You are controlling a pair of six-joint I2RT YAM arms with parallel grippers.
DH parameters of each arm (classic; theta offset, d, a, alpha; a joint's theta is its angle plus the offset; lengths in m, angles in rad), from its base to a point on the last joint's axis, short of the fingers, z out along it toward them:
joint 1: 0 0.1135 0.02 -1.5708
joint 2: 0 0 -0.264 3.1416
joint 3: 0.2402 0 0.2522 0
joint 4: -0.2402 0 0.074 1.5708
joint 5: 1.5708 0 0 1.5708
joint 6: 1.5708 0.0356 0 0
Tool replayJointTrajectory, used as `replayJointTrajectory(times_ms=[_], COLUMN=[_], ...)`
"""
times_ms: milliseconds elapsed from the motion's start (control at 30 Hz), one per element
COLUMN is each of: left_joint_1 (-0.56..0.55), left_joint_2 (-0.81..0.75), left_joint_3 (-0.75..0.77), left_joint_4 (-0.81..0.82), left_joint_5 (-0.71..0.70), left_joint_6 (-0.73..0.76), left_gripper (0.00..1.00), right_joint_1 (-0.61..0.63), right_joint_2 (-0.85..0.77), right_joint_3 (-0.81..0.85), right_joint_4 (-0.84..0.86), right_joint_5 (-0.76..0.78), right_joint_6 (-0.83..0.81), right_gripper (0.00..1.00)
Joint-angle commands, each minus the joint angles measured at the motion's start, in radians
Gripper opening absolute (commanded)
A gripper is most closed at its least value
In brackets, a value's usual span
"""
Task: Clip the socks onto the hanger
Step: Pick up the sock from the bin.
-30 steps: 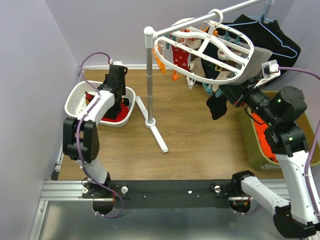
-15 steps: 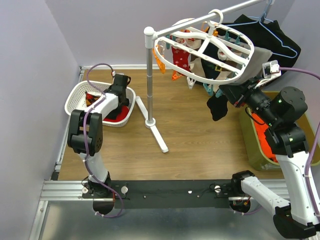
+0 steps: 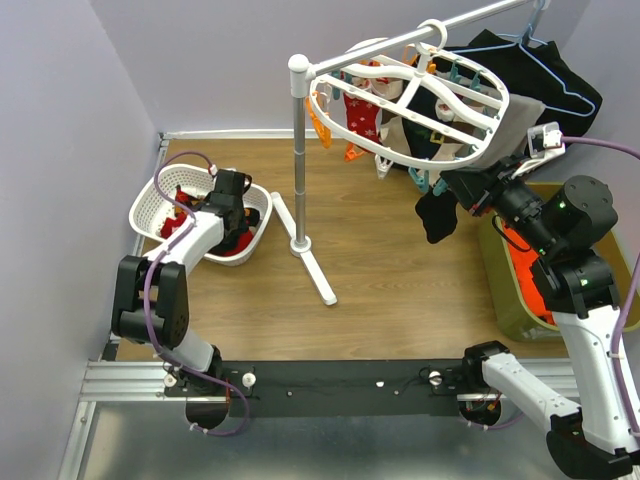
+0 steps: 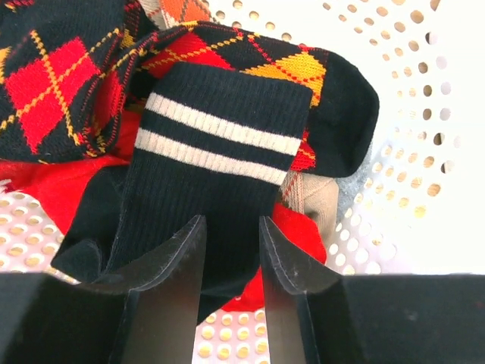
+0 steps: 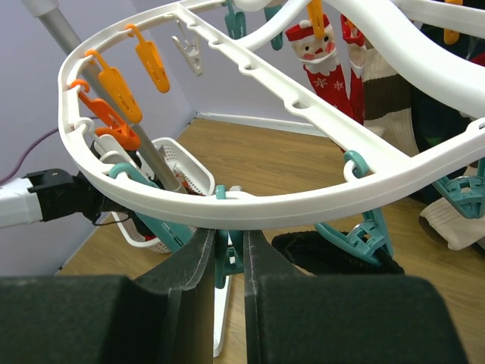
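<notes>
My left gripper (image 3: pixel 234 218) (image 4: pixel 231 221) is down in the white lattice basket (image 3: pixel 150 200), its fingers open over a black sock with two white stripes (image 4: pixel 216 144). Argyle red-and-black socks (image 4: pixel 61 83) lie around it. The white oval hanger (image 3: pixel 500 100) (image 5: pixel 303 205) hangs from the rail, with a red Santa sock (image 3: pixel 362 112) (image 5: pixel 317 53) and others clipped on. My right gripper (image 3: pixel 452 186) (image 5: pixel 227 231) sits just under the hanger's near rim, shut on a teal clip (image 5: pixel 227 262). A black sock (image 3: pixel 435 215) dangles beside it.
A silver-grey stand pole (image 3: pixel 298 150) with spread feet rises mid-floor between the arms. A large black garment on a blue wire hanger (image 3: pixel 545 70) hangs at the back right. A green bin with orange cloth (image 3: pixel 525 272) stands on the right. Orange clips (image 5: pixel 114 83) dangle from the hanger's far rim.
My left arm has drawn back and dropped into the basket, and its jaws are open over the striped sock. The right arm and the hanger have stayed put.
</notes>
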Motion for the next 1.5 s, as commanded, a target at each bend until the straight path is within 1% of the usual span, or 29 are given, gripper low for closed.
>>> replayJointTrajectory(times_ms=[0, 133, 200, 300, 567, 667, 767, 800, 867, 900, 933, 1133, 1300, 1467], left_joint_1=[0.007, 0.006, 0.006, 0.006, 0.006, 0.006, 0.007, 0.007, 0.006, 0.006, 0.006, 0.007, 0.006, 0.006], left_joint_2=[-0.039, -0.009, 0.053, 0.139, 0.304, 0.326, 0.332, 0.329, 0.299, 0.283, 0.268, 0.148, 0.018, -0.093], left_joint_3=[0.097, 0.197, 0.252, 0.296, 0.326, 0.298, 0.28, 0.278, 0.268, 0.266, 0.26, 0.29, 0.313, 0.373], left_joint_4=[-0.057, -0.08, -0.097, -0.106, -0.106, -0.085, -0.077, -0.074, -0.076, -0.074, -0.071, -0.115, -0.134, -0.163], left_joint_5=[0.015, -0.054, -0.06, -0.051, -0.085, -0.083, -0.094, -0.095, -0.1, -0.103, -0.112, -0.141, -0.155, -0.161], left_joint_6=[-0.003, 0.04, 0.057, 0.072, 0.077, 0.066, 0.058, 0.058, 0.057, 0.055, 0.057, 0.058, 0.072, 0.086], left_gripper=[0.45, 0.46, 0.46, 0.46, 0.46, 0.42, 0.31, 0.21, 0.13, 0.01, 0.0, 0.0, 0.0, 0.0], right_joint_1=[-0.002, -0.002, -0.003, -0.003, -0.002, -0.003, -0.002, -0.002, -0.002, -0.002, -0.002, -0.002, -0.003, -0.003], right_joint_2=[0.0, 0.0, 0.0, 0.0, -0.005, -0.011, -0.011, -0.01, -0.011, -0.01, -0.01, -0.005, -0.003, 0.001], right_joint_3=[0.002, 0.001, -0.003, -0.001, -0.001, -0.006, -0.009, -0.009, -0.007, -0.007, -0.007, -0.004, -0.001, 0.008], right_joint_4=[-0.014, -0.011, -0.011, -0.011, -0.017, -0.021, -0.023, -0.023, -0.023, -0.021, -0.021, -0.017, -0.012, -0.005], right_joint_5=[0.007, 0.007, 0.007, 0.008, 0.016, 0.022, 0.023, 0.022, 0.023, 0.023, 0.022, 0.017, 0.014, 0.003], right_joint_6=[0.001, 0.002, 0.002, 0.002, 0.004, 0.005, 0.005, 0.005, 0.005, 0.005, 0.005, 0.008, 0.007, 0.011], right_gripper=[0.12, 0.12, 0.12, 0.12, 0.12, 0.12, 0.12, 0.12, 0.12, 0.12, 0.12, 0.12, 0.12, 0.12])
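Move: The black sock with white stripes lies in the bin just under the left hand, its middle some 4 cm ahead, 1 cm left and 4 cm below. Beyond it is an argyle sock, about 9 cm ahead and 2 cm right; a bunched argyle sock sits some 8 cm ahead and 9 cm left, both around 5 cm below the hand. From the right hand the striped sock is roughly 16 cm ahead, 41 cm left and 39 cm below. Up and forward in a low hop of about 7 cm each way, the left hand clears the striped sock, then sinks some 10 cm onto it near its striped cuff. The half-open fingers shut there, pinching the cloth, and lift it about 13 cm almost straight up, the fingertips swinging outward some 15 degrees. ##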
